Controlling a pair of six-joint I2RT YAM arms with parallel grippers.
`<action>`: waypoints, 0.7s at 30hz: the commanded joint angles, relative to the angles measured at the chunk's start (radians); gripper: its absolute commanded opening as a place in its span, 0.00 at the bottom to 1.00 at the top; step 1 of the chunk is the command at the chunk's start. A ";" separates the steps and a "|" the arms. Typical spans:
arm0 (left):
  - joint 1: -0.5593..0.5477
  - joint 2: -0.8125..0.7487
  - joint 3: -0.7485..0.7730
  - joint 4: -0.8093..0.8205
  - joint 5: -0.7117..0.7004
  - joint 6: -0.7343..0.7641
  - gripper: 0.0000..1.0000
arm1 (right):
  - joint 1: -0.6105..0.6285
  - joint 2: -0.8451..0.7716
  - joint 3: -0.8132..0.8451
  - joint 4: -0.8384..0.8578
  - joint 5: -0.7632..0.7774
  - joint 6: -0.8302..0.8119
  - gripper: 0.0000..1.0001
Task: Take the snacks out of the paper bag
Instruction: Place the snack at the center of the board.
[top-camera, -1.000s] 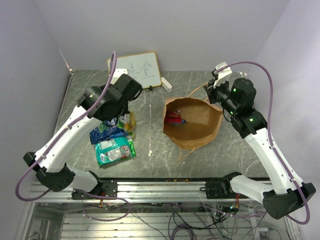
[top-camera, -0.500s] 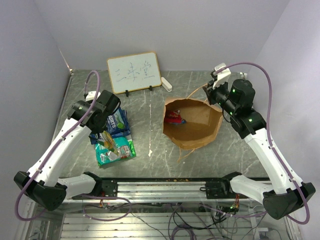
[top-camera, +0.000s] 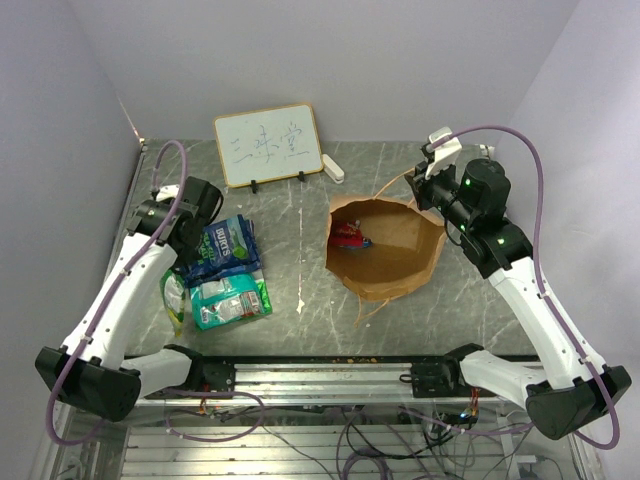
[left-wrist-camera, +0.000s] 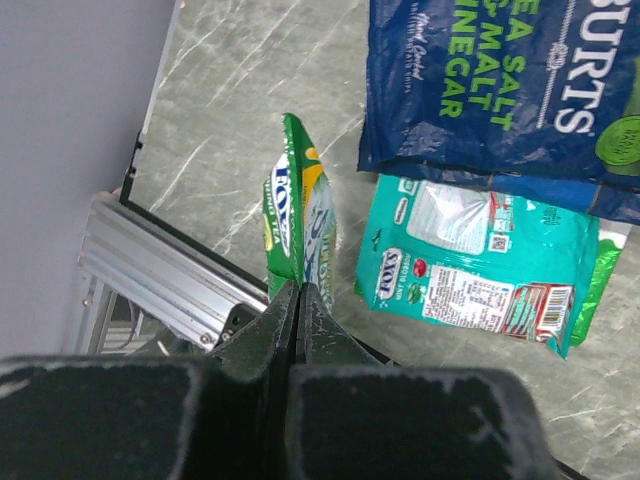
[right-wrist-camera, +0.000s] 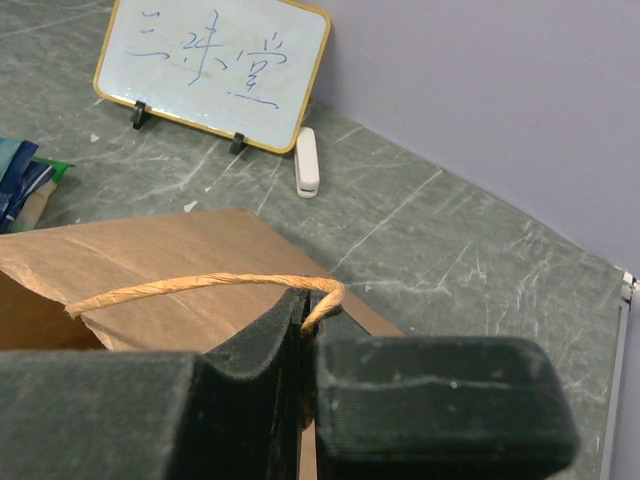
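Observation:
The brown paper bag (top-camera: 400, 255) lies open at centre right, and a red-pink snack (top-camera: 350, 236) shows inside it. My right gripper (top-camera: 432, 185) is shut on the bag's twisted paper handle (right-wrist-camera: 200, 285), which is pinched between the fingers (right-wrist-camera: 270, 330). My left gripper (left-wrist-camera: 298, 285) is shut on the top edge of a green snack packet (left-wrist-camera: 300, 235), which hangs by the table's left front edge (top-camera: 173, 300). A blue snack packet (top-camera: 228, 248) and a teal one (top-camera: 232, 298) lie on the table right of it.
A white framed board with writing (top-camera: 268, 143) stands at the back, with a small white block (top-camera: 334, 170) beside it. The grey wall (top-camera: 90, 200) runs close along the left. An aluminium rail (left-wrist-camera: 160, 285) borders the near edge.
My left arm has swung from over the blue and teal packets to just left of them, carrying the green one. The right arm and bag have not moved.

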 joint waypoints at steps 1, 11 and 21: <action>0.004 0.004 -0.050 0.134 0.098 0.103 0.07 | 0.004 -0.026 -0.011 0.008 0.004 0.004 0.03; 0.000 0.031 -0.134 0.236 0.200 0.151 0.07 | 0.004 -0.031 -0.014 0.004 0.004 0.009 0.03; -0.152 0.110 -0.118 0.325 0.217 0.133 0.07 | 0.004 -0.025 -0.010 0.005 -0.001 0.009 0.03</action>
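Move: The green snack packet already hangs from the left fingers. The teal pack where it is being taken lies about 11 cm to the right of that hand, level with it fore and aft, and some 19 cm below. The blue crisp pack lies roughly 13 cm ahead and 9 cm to the right, about as low. From the right hand, holding the paper bag's handle, the teal pack is some 39 cm to the left, 15 cm back and 33 cm below. The green packet, still pinched by its top edge, is carried down and to the right towards the teal pack by the left hand, about 6 cm lower and 5 cm across. Most of the drop comes first; then the hand slides more rightward and a little forward. The wrist turns some 15 degrees clockwise and the fingers stay shut. ##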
